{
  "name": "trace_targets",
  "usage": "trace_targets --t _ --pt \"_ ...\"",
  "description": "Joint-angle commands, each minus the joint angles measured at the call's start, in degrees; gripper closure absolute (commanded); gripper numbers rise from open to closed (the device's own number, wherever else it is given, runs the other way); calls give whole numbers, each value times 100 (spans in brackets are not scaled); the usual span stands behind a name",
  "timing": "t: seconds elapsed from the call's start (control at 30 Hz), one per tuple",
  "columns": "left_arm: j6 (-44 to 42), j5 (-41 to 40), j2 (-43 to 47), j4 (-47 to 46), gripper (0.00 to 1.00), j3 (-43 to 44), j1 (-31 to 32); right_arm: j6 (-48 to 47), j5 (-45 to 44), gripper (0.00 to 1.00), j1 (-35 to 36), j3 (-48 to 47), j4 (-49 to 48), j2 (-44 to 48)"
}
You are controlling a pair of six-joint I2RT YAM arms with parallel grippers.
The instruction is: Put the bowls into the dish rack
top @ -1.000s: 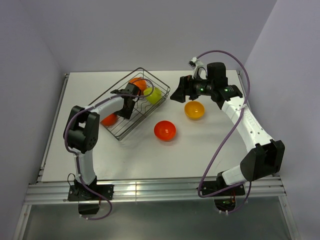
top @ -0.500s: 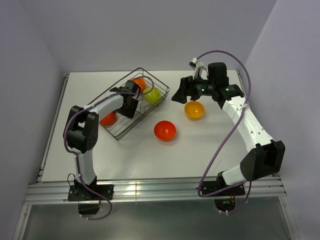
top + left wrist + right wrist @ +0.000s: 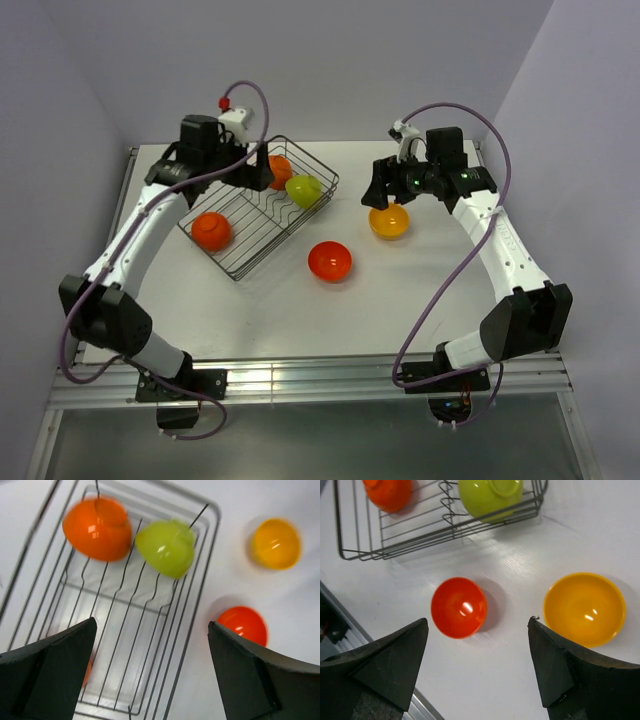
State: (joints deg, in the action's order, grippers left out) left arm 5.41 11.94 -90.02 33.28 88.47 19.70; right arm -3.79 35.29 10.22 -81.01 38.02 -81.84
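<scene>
The dish rack [image 3: 289, 232] holds three bowls: a red-orange bowl [image 3: 279, 167] at its far end, the lime green bowl [image 3: 304, 190] beside it, and an orange bowl [image 3: 211, 230] at its left end. A red-orange bowl [image 3: 329, 261] and the yellow-orange bowl [image 3: 389, 221] sit open side up on the table right of the rack. My left gripper [image 3: 258, 172] hangs open and empty above the rack's far end. My right gripper [image 3: 386, 195] is open and empty above the table, just behind the yellow-orange bowl [image 3: 584, 608], with the red-orange bowl [image 3: 458, 607] to its left.
The left wrist view looks down on the rack's wavy wires [image 3: 196, 605], with the red-orange bowl [image 3: 97, 528] and the lime green bowl [image 3: 166, 547] at its far end. The table's back edge and the wall lie just beyond the rack.
My left arm has lifted out of the rack and swung back; its gripper is now raised over the far end. The right gripper has shifted slightly right, nearer the yellow-orange bowl.
</scene>
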Motion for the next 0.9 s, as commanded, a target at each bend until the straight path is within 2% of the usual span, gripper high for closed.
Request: trace_targets --t 0.0,0.13,0.37,0.63,0.87 --pt "135 1458 475 -523 1 84 -221 -333 -697 13 -20 68 329 90" --pt "224 1749 827 -805 0 -206 -283 -307 -1750 16 -64 -46 487 -401" --pt "540 1398 1302 -1289 1 -980 -300 -52 -2508 19 -406 -240 374 -1439" --pt "523 1372 1347 -1271 0 -1174 -292 124 -2931 22 -635 -617 171 -2379" --pt "540 1267 1338 -1324 0 -1296 -292 221 -2729 34 -661 -618 21 -2889"
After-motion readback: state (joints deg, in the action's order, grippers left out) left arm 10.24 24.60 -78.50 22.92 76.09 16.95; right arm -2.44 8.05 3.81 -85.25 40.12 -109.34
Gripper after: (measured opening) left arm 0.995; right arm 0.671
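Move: The yellow bowl stands on the table about 23 cm below the right hand, some 7 cm ahead and 6 cm to its right. The loose red bowl lies 12 cm nearer the base than the yellow one and about 18 cm to its left. The green bowl in the rack is roughly 15 cm ahead of the right hand and 20 cm to its left. From the left hand, the yellow bowl is about 38 cm right, nearly level forward and 23 cm below. Bring the open right gripper down about 19 cm, swinging it right and somewhat forward to the right-hand rim of the yellow bowl; tip the fingers steeply downward, turn them some 25 degrees clockwise, and start closing them astride the rim. Meanwhile let the open left gripper rise over the rack, then sink partway, easing back about 4 cm. ##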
